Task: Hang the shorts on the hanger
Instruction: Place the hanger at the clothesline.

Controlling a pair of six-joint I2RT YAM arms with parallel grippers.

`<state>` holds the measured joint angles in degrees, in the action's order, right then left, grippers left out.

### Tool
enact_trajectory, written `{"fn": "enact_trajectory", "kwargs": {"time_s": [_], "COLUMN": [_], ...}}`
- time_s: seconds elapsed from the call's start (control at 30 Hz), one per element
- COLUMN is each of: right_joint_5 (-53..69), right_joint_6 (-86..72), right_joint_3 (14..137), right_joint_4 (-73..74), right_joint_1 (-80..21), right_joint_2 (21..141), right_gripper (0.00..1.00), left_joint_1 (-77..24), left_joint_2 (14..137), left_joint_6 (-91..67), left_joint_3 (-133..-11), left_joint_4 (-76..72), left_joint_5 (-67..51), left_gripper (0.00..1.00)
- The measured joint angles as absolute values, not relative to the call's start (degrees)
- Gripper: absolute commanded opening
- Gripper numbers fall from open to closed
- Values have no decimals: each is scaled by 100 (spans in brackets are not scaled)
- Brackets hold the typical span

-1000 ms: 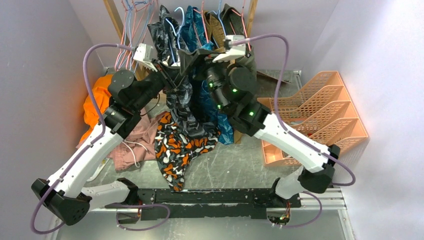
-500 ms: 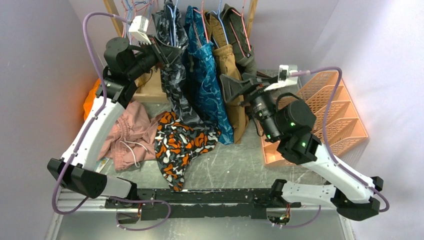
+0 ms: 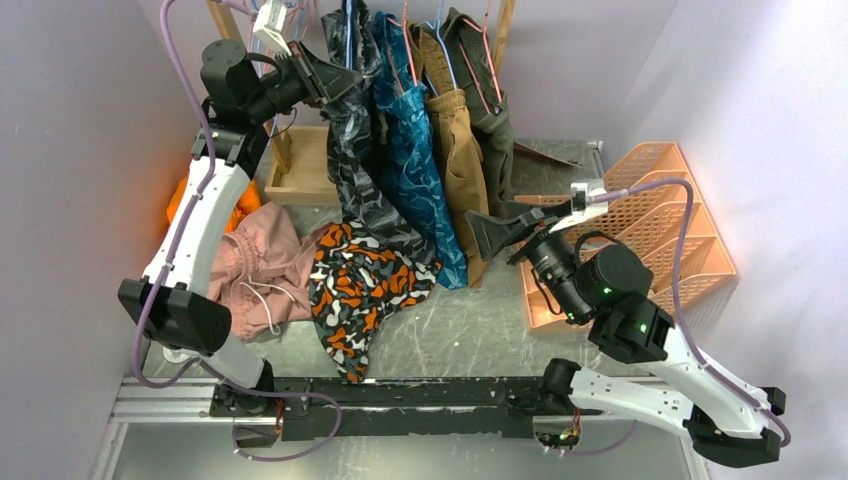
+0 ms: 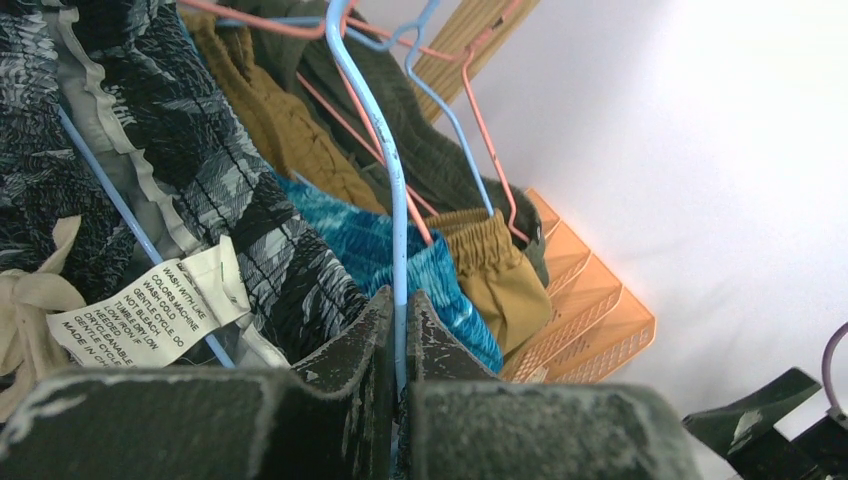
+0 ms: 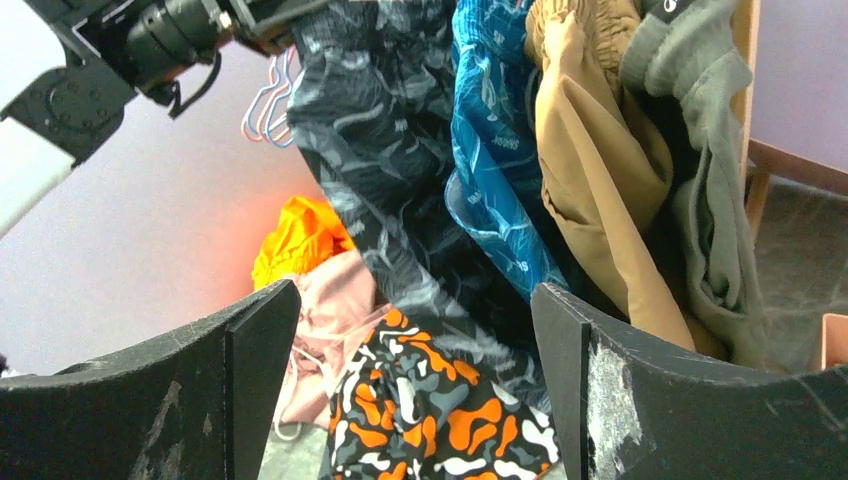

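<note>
The shorts [image 3: 355, 150], dark charcoal with a grey-white leafy print, hang from the hanger at the rack's back, leftmost in a row of garments. The left wrist view shows their waist, cream drawstring and care label [image 4: 150, 310]. The hanger [image 4: 397, 200] is a thin light-blue wire. My left gripper [image 4: 400, 305] is shut on that wire just below its neck, high at the back left [image 3: 335, 78]. Just in front of the tan and olive garments, my right gripper [image 3: 490, 232] stands open with nothing between its fingers, and the shorts [image 5: 400, 150] show ahead of it.
Teal patterned shorts [image 3: 405, 150], tan shorts [image 3: 460, 170] and an olive garment [image 3: 490, 110] hang beside them. Black-orange-white shorts [image 3: 370, 290], a pink garment [image 3: 255, 270] and an orange cloth [image 3: 185, 195] lie on the table. An orange file tray [image 3: 650, 220] stands right, a wooden box [image 3: 305, 175] back left.
My left gripper has risen and moved back toward the rack with the hanger and shorts. My right arm has pulled away to the right and down, its jaws wide.
</note>
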<state>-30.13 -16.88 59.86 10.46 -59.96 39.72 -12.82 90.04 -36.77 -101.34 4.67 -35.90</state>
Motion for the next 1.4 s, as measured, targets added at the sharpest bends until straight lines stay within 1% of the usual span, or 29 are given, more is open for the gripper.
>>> {"fn": "enact_trajectory", "kwargs": {"time_s": [0.13, 0.47, 0.83, 0.87, 0.9, 0.93, 0.97, 1.0, 1.03, 1.07, 1.1, 1.13, 1.27, 1.4], "right_joint_5": [-2971, -3048, -3192, -3197, -3201, -3203, -3214, -3221, -3238, -3247, -3258, -3262, -3271, -3288], "right_joint_6": [-1697, -1708, -1712, -1715, -1715, -1715, -1715, -1715, -1712, -1712, -1715, -1712, -1712, -1708], "right_joint_3": [5966, 5935, 5922, 5922, 5920, 5911, 5900, 5894, 5887, 5881, 5881, 5881, 5881, 5881], "right_joint_4": [1262, 1610, 1822, 1837, 1839, 1837, 1837, 1837, 1837, 1837, 1839, 1837, 1839, 1857], "right_joint_1": [-5996, -5996, -5996, -5996, -5996, -5996, -5996, -5996, -5996, -5996, -5996, -5996, -5996, -5996], "right_joint_2": [3806, 3542, 3581, 3599, 3616, 3621, 3621, 3621, 3621, 3623, 3627, 3638, 3699, 3774], "right_gripper": [90, 90, 90, 90, 90, 90, 90, 90, 90, 90, 90, 90, 90, 92], "left_joint_1": [-1114, -580, -484, -484, -484, -484, -484, -484, -484, -484, -484, -484, -484, -484], "left_joint_2": [9273, 9721, 10217, 10243, 10265, 10269, 10267, 10250, 10226, 10195, 10151, 10099, 9725, 9006], "left_joint_6": [-3795, -4049, -4189, -4230, -4272, -4320, -4338, -4414, -4453, -4466, -4466, -4456, -4368, -4174], "left_joint_3": [-10615, -11212, -11382, -11382, -11382, -11369, -11343, -11299, -11257, -11231, -11196, -11159, -10971, -10549], "left_joint_4": [567, 893, 1238, 1234, 1214, 1162, 1107, 989, 897, 847, 814, 799, 814, 882], "left_joint_5": [-3715, -4088, -4469, -4525, -4587, -4670, -4727, -4810, -4869, -4910, -4934, -4950, -4950, -4792], "left_gripper": [7, 7, 7, 9, 25, 35, 53, 62, 74, 91, 98, 100, 100, 99]}}
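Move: The left hand grips the near end of the blue hanger with the black shorts; the spot on the clothesline rail for its hook is about 15 cm ahead, 2 cm left and 12 cm above. To the right, roughly 12 cm off and 8 cm farther out than the hand, is the teal shorts' hanger; the empty hangers are some 13 cm left and 5 cm ahead. From the open right hand the spot is about 45 cm ahead, 30 cm left and 15 cm above. Bring the left gripper forward about 5 cm and left some 4 cm, rising slightly at first, then lower it about 5 cm with the fingers tipping down some 10 degrees, to hook the blue hanger over the rail. Open the fingers wide, let go of the hanger's end and draw back about 7 cm while rising. Let the empty right hand sink about 3 cm and drift slightly right. ##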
